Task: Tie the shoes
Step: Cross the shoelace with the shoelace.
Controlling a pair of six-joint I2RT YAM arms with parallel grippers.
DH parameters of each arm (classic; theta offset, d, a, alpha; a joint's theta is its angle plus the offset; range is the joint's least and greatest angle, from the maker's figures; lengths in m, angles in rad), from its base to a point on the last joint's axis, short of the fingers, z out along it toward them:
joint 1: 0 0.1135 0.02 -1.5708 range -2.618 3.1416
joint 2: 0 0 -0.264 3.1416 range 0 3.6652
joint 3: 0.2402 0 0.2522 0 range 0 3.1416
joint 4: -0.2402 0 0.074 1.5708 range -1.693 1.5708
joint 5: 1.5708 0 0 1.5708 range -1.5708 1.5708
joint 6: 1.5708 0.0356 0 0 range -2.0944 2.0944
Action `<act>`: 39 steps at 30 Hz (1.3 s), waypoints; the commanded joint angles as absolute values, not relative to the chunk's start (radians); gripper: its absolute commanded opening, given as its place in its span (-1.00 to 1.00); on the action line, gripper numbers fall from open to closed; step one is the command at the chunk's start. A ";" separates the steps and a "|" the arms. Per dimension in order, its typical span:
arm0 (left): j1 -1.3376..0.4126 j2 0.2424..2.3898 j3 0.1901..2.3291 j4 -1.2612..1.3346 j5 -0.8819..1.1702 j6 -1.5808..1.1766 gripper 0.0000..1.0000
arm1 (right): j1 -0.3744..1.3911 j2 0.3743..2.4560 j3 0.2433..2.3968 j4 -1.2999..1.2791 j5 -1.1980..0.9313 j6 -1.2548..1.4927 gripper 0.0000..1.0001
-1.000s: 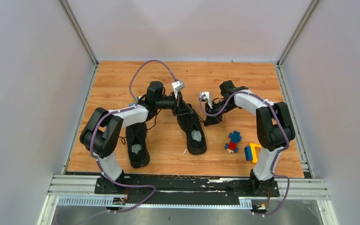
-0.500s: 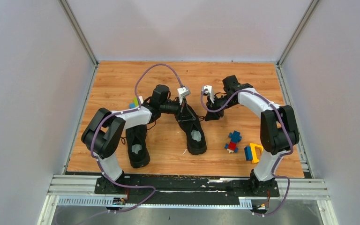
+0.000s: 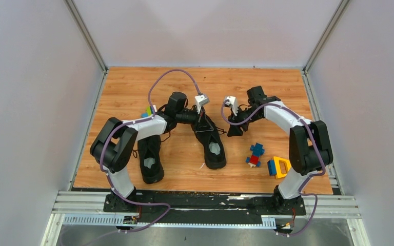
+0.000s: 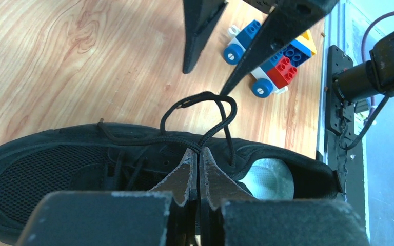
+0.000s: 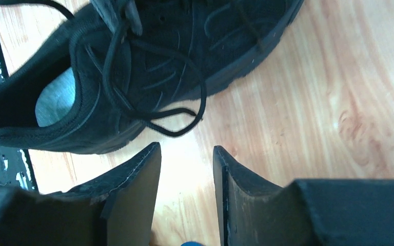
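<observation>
Two black shoes lie on the wooden table: one point(image 3: 151, 163) by the left arm's base, the other point(image 3: 216, 159) in the middle. My left gripper point(image 4: 199, 152) is shut on a lace of the middle shoe point(image 4: 46, 164) above its tongue. From its tips a lace loop point(image 4: 201, 105) runs out over the shoe's side. My right gripper point(image 5: 185, 149) stands open just beside this shoe point(image 5: 149, 56), with bare wood between its fingers. The lace loop point(image 5: 187, 119) hangs in the air a little ahead of its fingertips. In the top view the right gripper point(image 3: 234, 130) is right of the shoe.
A blue and red toy block car point(image 3: 255, 154) and a yellow and blue block point(image 3: 277, 166) sit right of the middle shoe, near the right arm. A small green and yellow block point(image 3: 147, 111) lies behind the left arm. Grey walls close in the table.
My right gripper has opened and let go of the lace loop, and has drawn slightly right. My left gripper sank a little over the shoe and stays shut.
</observation>
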State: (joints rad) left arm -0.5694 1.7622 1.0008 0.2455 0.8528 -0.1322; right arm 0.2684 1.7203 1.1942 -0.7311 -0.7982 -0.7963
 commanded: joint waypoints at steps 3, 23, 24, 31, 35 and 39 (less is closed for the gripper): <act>-0.571 1.787 1.068 0.171 0.798 -0.161 -1.00 | 0.259 1.686 1.129 -0.707 -0.773 -0.749 -0.14; -0.561 1.799 1.063 0.176 0.812 -0.251 -1.00 | 0.305 1.865 1.248 -0.577 -0.858 -0.656 -0.18; -0.561 1.800 1.062 0.177 0.813 -0.258 -1.00 | 0.305 1.862 1.245 -0.570 -0.868 -0.662 -0.17; -0.551 1.817 1.064 0.193 0.824 -0.284 -1.00 | 0.307 1.857 1.234 -0.551 -0.888 -0.670 -0.54; -0.544 1.815 1.063 0.195 0.822 -0.284 -1.00 | 0.298 1.835 1.215 -0.555 -0.889 -0.673 -0.92; -0.531 1.801 1.063 0.194 0.816 -0.284 -1.00 | 0.272 1.776 1.170 -0.567 -0.876 -0.696 -1.00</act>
State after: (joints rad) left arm -0.5468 1.8030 1.0409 0.1837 0.8219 -0.2840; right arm 0.2977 1.8660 1.2007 -0.5774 -0.8478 -0.6643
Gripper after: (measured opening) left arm 0.008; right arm 0.014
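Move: The outer end of the held lace loop hangs off the right side of the shoe, about 3 cm to the right hand's left, 1 cm ahead and 3 cm lower. The shoe's middle is some 8 cm left, 3 cm back and 5 cm lower; the toy car about 10 cm right, 7 cm back and 7 cm lower. From the left hand, already shut on the lace, the loop end is roughly 5 cm right, 1 cm back and 4 cm lower. The lace loop's outer end is what the right hand comes for: its parted fingers first dip back and down by about 2.5 cm, sink a little more while swinging forward and left some 4 cm to the loop, then shut and seem to pinch the lace. The left hand keeps its pinch above the shoe, sinking about 1 cm and turning some 10 degrees. ##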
